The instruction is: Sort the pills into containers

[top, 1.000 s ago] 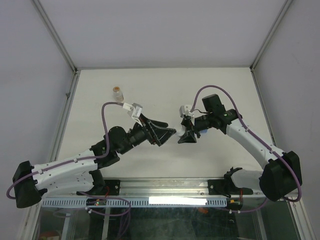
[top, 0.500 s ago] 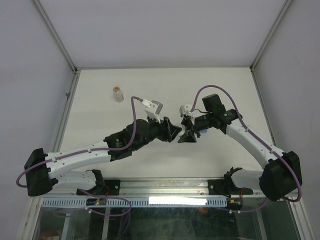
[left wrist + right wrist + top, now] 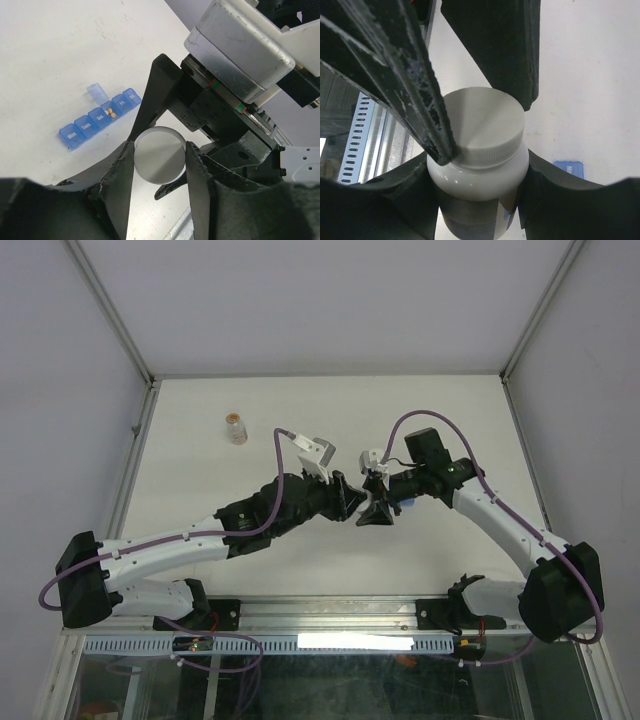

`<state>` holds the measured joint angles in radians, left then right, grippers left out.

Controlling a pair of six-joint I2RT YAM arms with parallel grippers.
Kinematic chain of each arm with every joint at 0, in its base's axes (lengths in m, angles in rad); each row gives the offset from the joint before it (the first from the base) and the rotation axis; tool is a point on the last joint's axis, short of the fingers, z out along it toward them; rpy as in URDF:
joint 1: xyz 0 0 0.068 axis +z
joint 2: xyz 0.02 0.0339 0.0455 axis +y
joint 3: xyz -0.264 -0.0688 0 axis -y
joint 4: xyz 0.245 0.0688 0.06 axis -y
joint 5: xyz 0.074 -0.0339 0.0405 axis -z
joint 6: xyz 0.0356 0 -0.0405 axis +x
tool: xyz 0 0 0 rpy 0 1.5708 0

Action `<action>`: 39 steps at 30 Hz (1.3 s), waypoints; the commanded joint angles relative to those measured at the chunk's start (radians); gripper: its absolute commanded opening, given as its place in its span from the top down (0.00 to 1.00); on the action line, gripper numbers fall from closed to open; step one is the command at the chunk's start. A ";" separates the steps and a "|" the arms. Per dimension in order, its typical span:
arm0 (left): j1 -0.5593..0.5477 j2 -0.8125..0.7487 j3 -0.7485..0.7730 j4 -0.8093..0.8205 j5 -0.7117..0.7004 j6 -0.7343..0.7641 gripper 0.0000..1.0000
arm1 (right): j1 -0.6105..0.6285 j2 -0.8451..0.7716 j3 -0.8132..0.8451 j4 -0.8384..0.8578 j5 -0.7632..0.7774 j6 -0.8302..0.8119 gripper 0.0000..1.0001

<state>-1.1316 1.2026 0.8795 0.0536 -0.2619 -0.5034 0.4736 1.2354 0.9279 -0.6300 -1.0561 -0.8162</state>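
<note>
A white pill bottle with a ribbed white cap is held above the table, with my right gripper shut on its body. My left gripper meets it from the left, both fingers pressed against the cap. In the top view the two grippers touch nose to nose at mid-table. The blue containers strip lies on the table beyond; one lid stands open over a compartment with small orange pills. A corner of the strip shows past the bottle.
A small clear bottle with tan-orange contents stands at the back left of the table. The metal frame rail runs along the near edge by the arm bases.
My left arm has swung right to the bottle and its jaws have closed in round the cap. The right arm and the bottle have stayed still.
</note>
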 commanded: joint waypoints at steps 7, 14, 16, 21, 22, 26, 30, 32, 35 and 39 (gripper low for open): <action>-0.008 0.001 0.036 0.003 0.070 0.030 0.69 | 0.001 -0.016 0.049 0.036 -0.019 0.003 1.00; 0.000 -0.030 -0.070 0.155 0.325 0.304 0.69 | 0.000 -0.021 0.050 0.034 -0.026 0.001 1.00; 0.010 -0.038 -0.117 0.189 0.450 0.514 0.73 | 0.001 -0.023 0.049 0.032 -0.033 -0.002 1.00; 0.098 -0.047 -0.170 0.143 0.832 0.921 0.71 | 0.001 -0.025 0.049 0.031 -0.035 -0.002 1.00; 0.153 -0.043 -0.168 0.141 0.898 0.943 0.71 | 0.002 -0.024 0.048 0.031 -0.035 -0.002 1.00; 0.278 0.003 -0.123 0.190 1.060 0.929 0.64 | 0.001 -0.023 0.049 0.029 -0.036 -0.004 1.00; 0.287 0.017 -0.122 0.339 1.020 0.799 0.24 | 0.001 -0.022 0.049 0.028 -0.037 -0.007 1.00; 0.287 -0.014 -0.168 0.446 0.962 0.726 0.10 | 0.002 -0.024 0.049 0.026 -0.038 -0.009 1.00; 0.287 -0.094 -0.254 0.581 0.858 0.629 0.01 | 0.001 -0.024 0.050 0.024 -0.038 -0.010 1.00; 0.288 -0.199 -0.338 0.615 0.726 0.478 0.01 | 0.002 -0.019 0.049 0.024 -0.038 -0.012 1.00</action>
<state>-0.8490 1.1137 0.5949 0.5018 0.5961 0.1474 0.4759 1.2354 0.9283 -0.6403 -1.0630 -0.8318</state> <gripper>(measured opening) 0.990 0.545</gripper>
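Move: The white cap sits right between my left finger pads, on the bottle that my right hand holds by its body. The bottle's body lies about 3 cm to the right and 4 cm below my left hand, level with it front to back. The blue pill box is on the table about 6 cm ahead of the left hand, 8 cm right and some 20 cm down. From my right hand the cap is about 3 cm left and 4 cm up, neither ahead nor back. I squeeze my left fingers onto the cap and twist clockwise, looking along the fingers, the whole hand turning some 55 degrees and swinging to point more to the right while it drifts back 1–2 cm. Then I spread them wide and ease off leftward, away from the cap. My right hand keeps its grip on the bottle, nudged back about 1 cm and returning. ##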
